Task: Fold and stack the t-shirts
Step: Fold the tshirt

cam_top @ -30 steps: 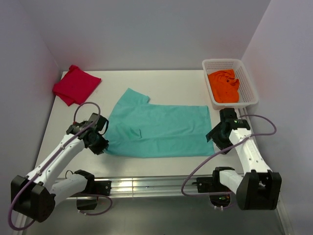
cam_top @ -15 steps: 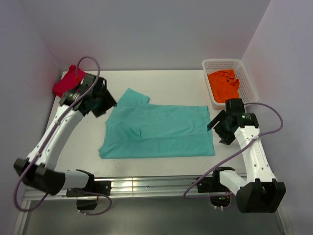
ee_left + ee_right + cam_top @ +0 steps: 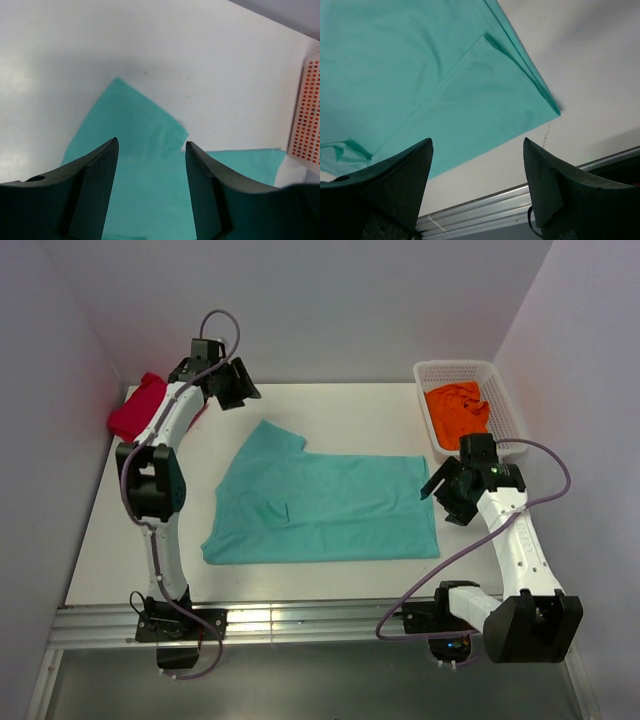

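The teal-green t-shirt [image 3: 320,505] lies flat, folded into a long rectangle with one sleeve [image 3: 272,437] sticking out at the back left. A crimson-red t-shirt [image 3: 132,412] lies folded at the far left corner, partly behind my left arm. An orange t-shirt [image 3: 458,412] lies crumpled in the basket. My left gripper [image 3: 243,392] hangs high over the back of the table, open and empty; in its wrist view the gripper [image 3: 151,141] frames the teal sleeve [image 3: 135,130]. My right gripper [image 3: 440,498] is open and empty just off the teal t-shirt's right edge, above its near corner [image 3: 540,102].
A white mesh basket [image 3: 470,367] stands at the back right; its side [image 3: 306,120] shows at the right edge of the left wrist view. The metal rail [image 3: 495,205] runs along the table's near edge. Walls close in on the left, back and right.
My left arm has let go of the teal t-shirt's near left edge, opened, and swung up and back to the far left. My right gripper has drawn slightly back from the right edge.
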You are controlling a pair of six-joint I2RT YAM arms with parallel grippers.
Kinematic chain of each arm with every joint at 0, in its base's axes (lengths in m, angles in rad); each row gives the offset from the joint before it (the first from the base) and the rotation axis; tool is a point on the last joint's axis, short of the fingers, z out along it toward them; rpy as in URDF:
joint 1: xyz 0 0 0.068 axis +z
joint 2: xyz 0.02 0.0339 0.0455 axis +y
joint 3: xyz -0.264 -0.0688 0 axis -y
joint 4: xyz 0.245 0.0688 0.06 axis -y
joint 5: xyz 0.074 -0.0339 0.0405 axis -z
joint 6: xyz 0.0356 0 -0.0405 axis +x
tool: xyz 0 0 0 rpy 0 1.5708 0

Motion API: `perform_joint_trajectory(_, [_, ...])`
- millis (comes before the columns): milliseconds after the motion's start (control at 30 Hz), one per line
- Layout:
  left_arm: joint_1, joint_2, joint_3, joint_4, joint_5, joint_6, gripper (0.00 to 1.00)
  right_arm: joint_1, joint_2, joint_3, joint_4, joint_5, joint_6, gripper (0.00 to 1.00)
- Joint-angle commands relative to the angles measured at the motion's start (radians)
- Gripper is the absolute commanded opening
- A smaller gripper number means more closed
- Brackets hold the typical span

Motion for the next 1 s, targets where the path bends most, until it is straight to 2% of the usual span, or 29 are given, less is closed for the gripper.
perform_joint_trajectory(0, [0.033,0.154,0.147,0.119,0.250,0.051,0.61,0.002,-0.008,-0.005,0.008,0.025,-0.003,0.79])
perform_joint_trajectory(33, [0.040,0.188,0.188,0.162,0.318,0.031,0.61,0.002,0.009,0.003,-0.008,0.048,-0.003,0.79])
perform_joint_trajectory(100, [0.062,0.284,0.247,0.184,0.357,0.019,0.61,0.002,0.025,0.028,-0.039,0.076,-0.001,0.79])
perform_joint_trajectory(300, [0.088,0.429,0.298,0.262,0.457,0.010,0.60,0.001,0.057,0.041,-0.071,0.113,0.020,0.79])
perform_joint_trajectory(533, [0.100,0.474,0.287,0.270,0.454,0.045,0.60,0.002,0.097,0.066,-0.083,0.122,0.034,0.78])
perform_joint_trajectory(833, [0.076,0.429,0.160,0.217,0.453,0.192,0.59,0.002,0.184,0.117,-0.063,0.113,0.029,0.78])
perform_joint_trajectory(967, [0.073,0.418,0.114,0.233,0.430,0.197,0.59,0.002,0.206,0.143,-0.057,0.108,0.023,0.78])
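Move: The outer corner of the shirt's far left sleeve lies about 6 cm ahead of the left hand, 3 cm to its right and 16 cm below. The folded red cloth sits roughly 27 cm to the left and 9 cm ahead of the left hand, and the shirt's other, folded-in sleeve about 18 cm back and 7 cm to its right, both at table level. From the right hand that sleeve corner is some 36 cm ahead, 43 cm to the left and 12 cm lower. The open left hand drops steeply onto the far left sleeve, going down about 14 cm in all while first reaching some 7 cm forward and then, once low, easing back a couple of centimetres so that the sleeve's corner comes between its parted fingertips. It turns clockwise about 20 degrees and dips its left side some 15 degrees, its fingers staying open and touch with the cloth not being clear, while the empty right hand only sinks about 2 cm beside the shirt's right end and tips its fingers nearer to vertical. ##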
